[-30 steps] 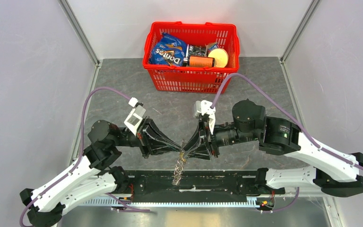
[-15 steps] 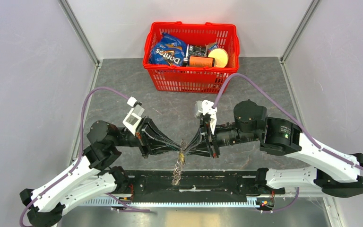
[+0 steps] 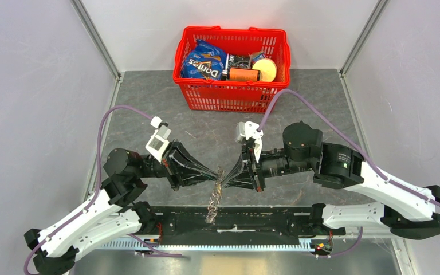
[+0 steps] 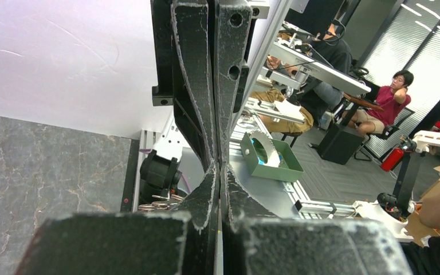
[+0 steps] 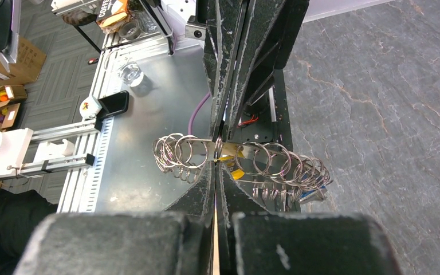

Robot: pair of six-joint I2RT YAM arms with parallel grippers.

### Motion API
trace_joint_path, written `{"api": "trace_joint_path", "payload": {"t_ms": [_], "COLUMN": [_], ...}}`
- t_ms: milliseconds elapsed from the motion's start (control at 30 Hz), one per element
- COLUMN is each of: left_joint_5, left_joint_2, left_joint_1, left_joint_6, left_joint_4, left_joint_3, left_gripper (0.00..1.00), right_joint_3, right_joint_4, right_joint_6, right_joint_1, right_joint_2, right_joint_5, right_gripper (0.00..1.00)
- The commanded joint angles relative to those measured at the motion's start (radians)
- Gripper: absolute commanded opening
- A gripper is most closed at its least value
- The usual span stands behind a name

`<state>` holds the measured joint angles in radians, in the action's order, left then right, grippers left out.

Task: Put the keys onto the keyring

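The keyring [image 3: 213,201], a bunch of silver rings, hangs between the two arms above the table's near edge. My left gripper [image 3: 217,178] is shut on its top, and a few rings [image 4: 152,203] show beside the shut tips [image 4: 220,169]. My right gripper [image 3: 224,183] meets it tip to tip. In the right wrist view the rings [image 5: 281,166] spread to both sides of my shut right gripper [image 5: 216,165], which pinches at the yellow key [image 5: 238,172]. The blue key [image 5: 309,195] hangs among the rings further right. The left fingers [image 5: 229,86] reach in from the left.
A red basket [image 3: 232,98] with a Doritos bag [image 3: 205,63] and other groceries stands at the back of the grey table [image 3: 321,103]. A black rail [image 3: 263,220] runs along the near edge under the hanging rings. White walls close in both sides.
My right gripper has closed at the top of the ring bunch. The left arm has barely moved, still shut, and the bunch hangs much as before.
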<state>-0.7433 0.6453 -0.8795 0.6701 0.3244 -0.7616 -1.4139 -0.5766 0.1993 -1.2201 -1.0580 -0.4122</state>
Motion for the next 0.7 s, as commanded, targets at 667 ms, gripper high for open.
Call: {"api": "trace_joint_path", "payload": {"t_ms": [667], "left_joint_5": [0.065], "left_joint_2": [-0.004], "left_joint_1": [-0.004], "left_joint_6": [0.050], "left_joint_4": [0.129], "left_joint_3": [0.001], "left_gripper": [0.02], "right_joint_3": [0.021], "right_joint_4": [0.078], "right_joint_6": [0.023], "right_joint_1": [-0.005], "right_joint_2": [0.049], "right_joint_5": [0.034], "right_gripper": [0.33]}}
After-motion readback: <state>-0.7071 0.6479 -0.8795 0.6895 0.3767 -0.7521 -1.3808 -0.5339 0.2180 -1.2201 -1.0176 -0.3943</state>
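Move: The yellow key is right at the right hand's closed fingertips, about 1 cm to its left, 1 cm back and 1 cm below. The keyring's middle lies roughly 3 cm back, 2 cm left and 3 cm below that hand. From the left hand, which already pinches the keyring's upper edge, the key is some 2 cm back, 1 cm right and 2 cm below. Right fingers nudge left, then open by the key, easing about 1 cm right and up; left holds on. ##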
